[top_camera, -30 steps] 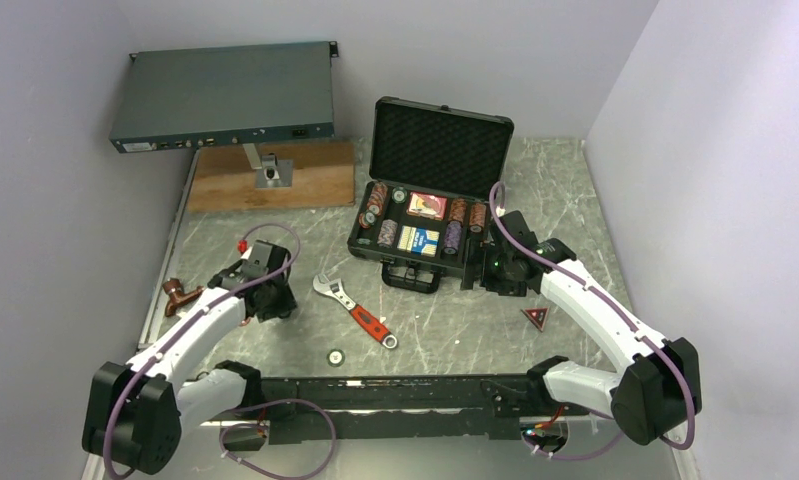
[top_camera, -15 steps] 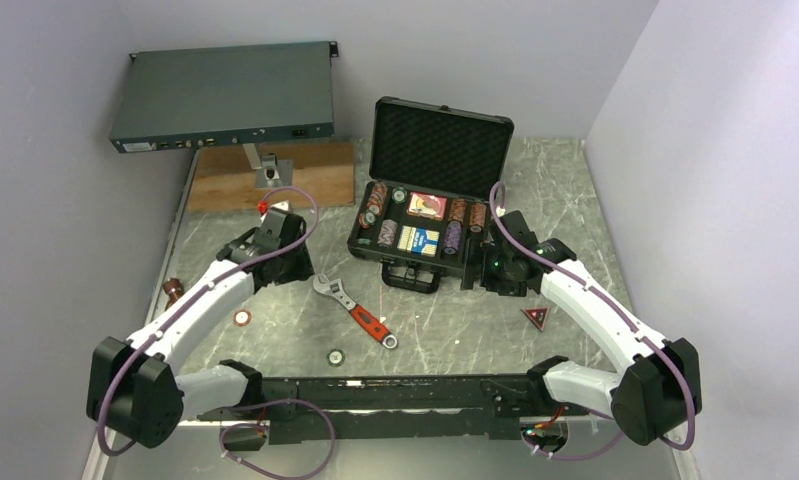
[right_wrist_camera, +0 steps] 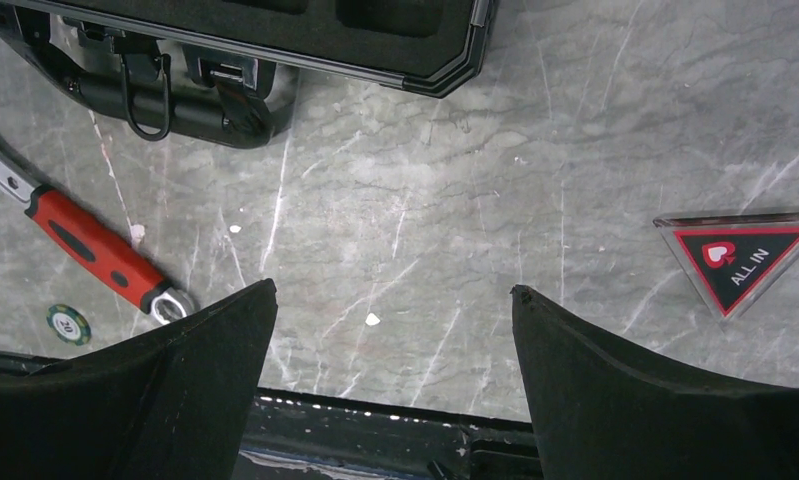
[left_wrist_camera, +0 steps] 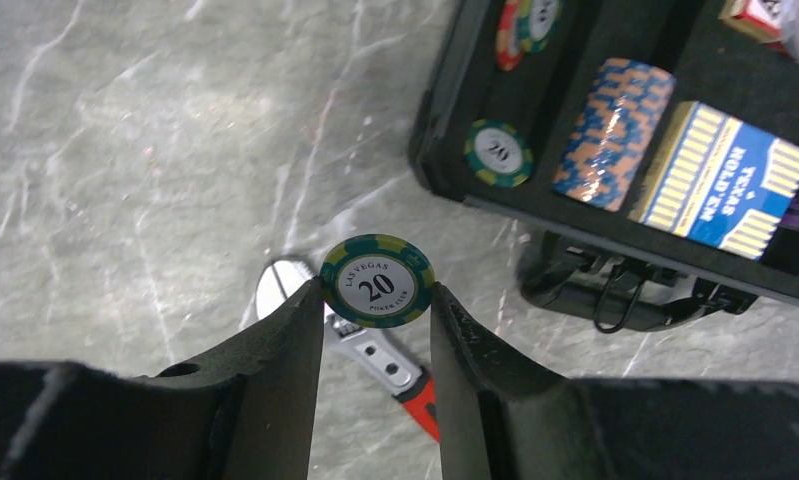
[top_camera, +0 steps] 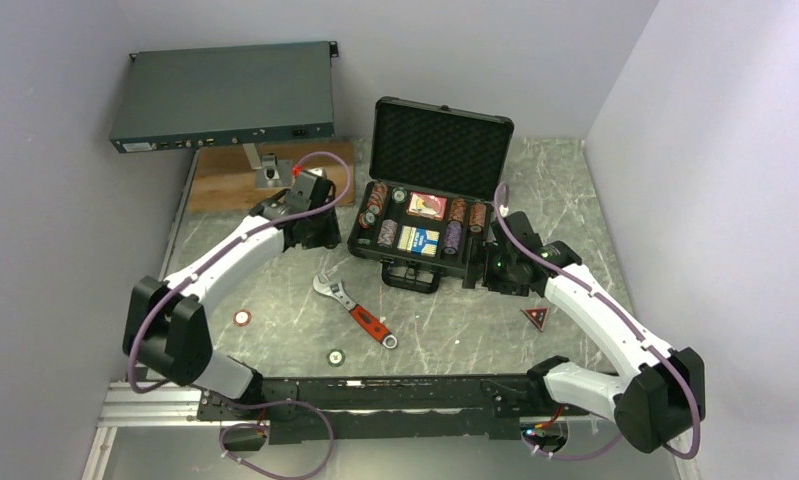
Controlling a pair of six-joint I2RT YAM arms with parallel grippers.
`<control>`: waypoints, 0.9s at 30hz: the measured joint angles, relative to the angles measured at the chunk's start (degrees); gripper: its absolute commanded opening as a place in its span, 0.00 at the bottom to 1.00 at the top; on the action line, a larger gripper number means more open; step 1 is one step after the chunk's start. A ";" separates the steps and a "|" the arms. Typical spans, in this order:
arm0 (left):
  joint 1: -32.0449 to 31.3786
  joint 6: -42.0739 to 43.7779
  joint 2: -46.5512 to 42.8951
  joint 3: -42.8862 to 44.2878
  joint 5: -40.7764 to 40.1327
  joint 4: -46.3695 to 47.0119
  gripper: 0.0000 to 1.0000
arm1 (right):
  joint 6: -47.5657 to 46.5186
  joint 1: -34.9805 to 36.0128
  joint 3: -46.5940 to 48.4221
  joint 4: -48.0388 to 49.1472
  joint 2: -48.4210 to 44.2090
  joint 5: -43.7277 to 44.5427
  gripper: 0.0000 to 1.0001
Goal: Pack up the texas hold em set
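The black case stands open at the back middle, its foam tray holding rows of striped chips, a red deck and a blue deck. My left gripper is shut on a green "20" chip, held by its edges above the table just left of the case's front left corner. In the top view the left gripper sits beside that corner. My right gripper is open and holds nothing, low by the case's front right corner. The red triangle lies to its right.
A red-handled wrench lies in front of the case. Two loose chips rest on the table, a reddish chip and a green chip. The grey rack box and a wooden board are at the back left.
My left arm has swung from the table's left side up and right to the case, carrying the green chip. A reddish chip shows where it was. The right arm stayed put.
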 measured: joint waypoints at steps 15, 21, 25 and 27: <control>-3.15 2.95 18.97 15.89 4.07 -0.13 0.37 | -0.02 0.00 -0.07 -1.05 -1.92 2.43 0.91; -3.32 4.61 25.73 20.33 5.62 -1.11 0.40 | -0.02 0.00 -0.07 -1.25 -2.69 2.86 0.92; -3.45 5.70 27.45 21.70 5.95 -1.53 0.46 | -0.02 0.00 -0.07 -1.40 -2.75 2.91 0.92; -3.48 5.95 27.45 21.70 5.95 -1.92 0.51 | -0.02 0.00 -0.07 -1.42 -2.75 2.91 0.92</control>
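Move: Between its tips the left hand still holds a green 20 chip. The case's front-left chip corner, where another 20 chip lies, is about 6 cm ahead, 8 cm right and 6 cm below. From that corner the leaning red and green chips are some 6 cm farther out, the blue-orange stack 6 cm right, the Texas Hold'em card box 12 cm right. From the right hand the corner is roughly 13 cm ahead, 27 cm left and 8 cm lower. Carrying the pinched chip rightward and forward over the case's left wall, the left hand travels nearly level at first, then sinks about 5 cm into the front-left corner, some 8 cm right and 6 cm forward in all. The wrist turns around 10 degrees clockwise and tips slightly more downward; the fingertips stay at the chip's edges, the grip easing at the very end. ##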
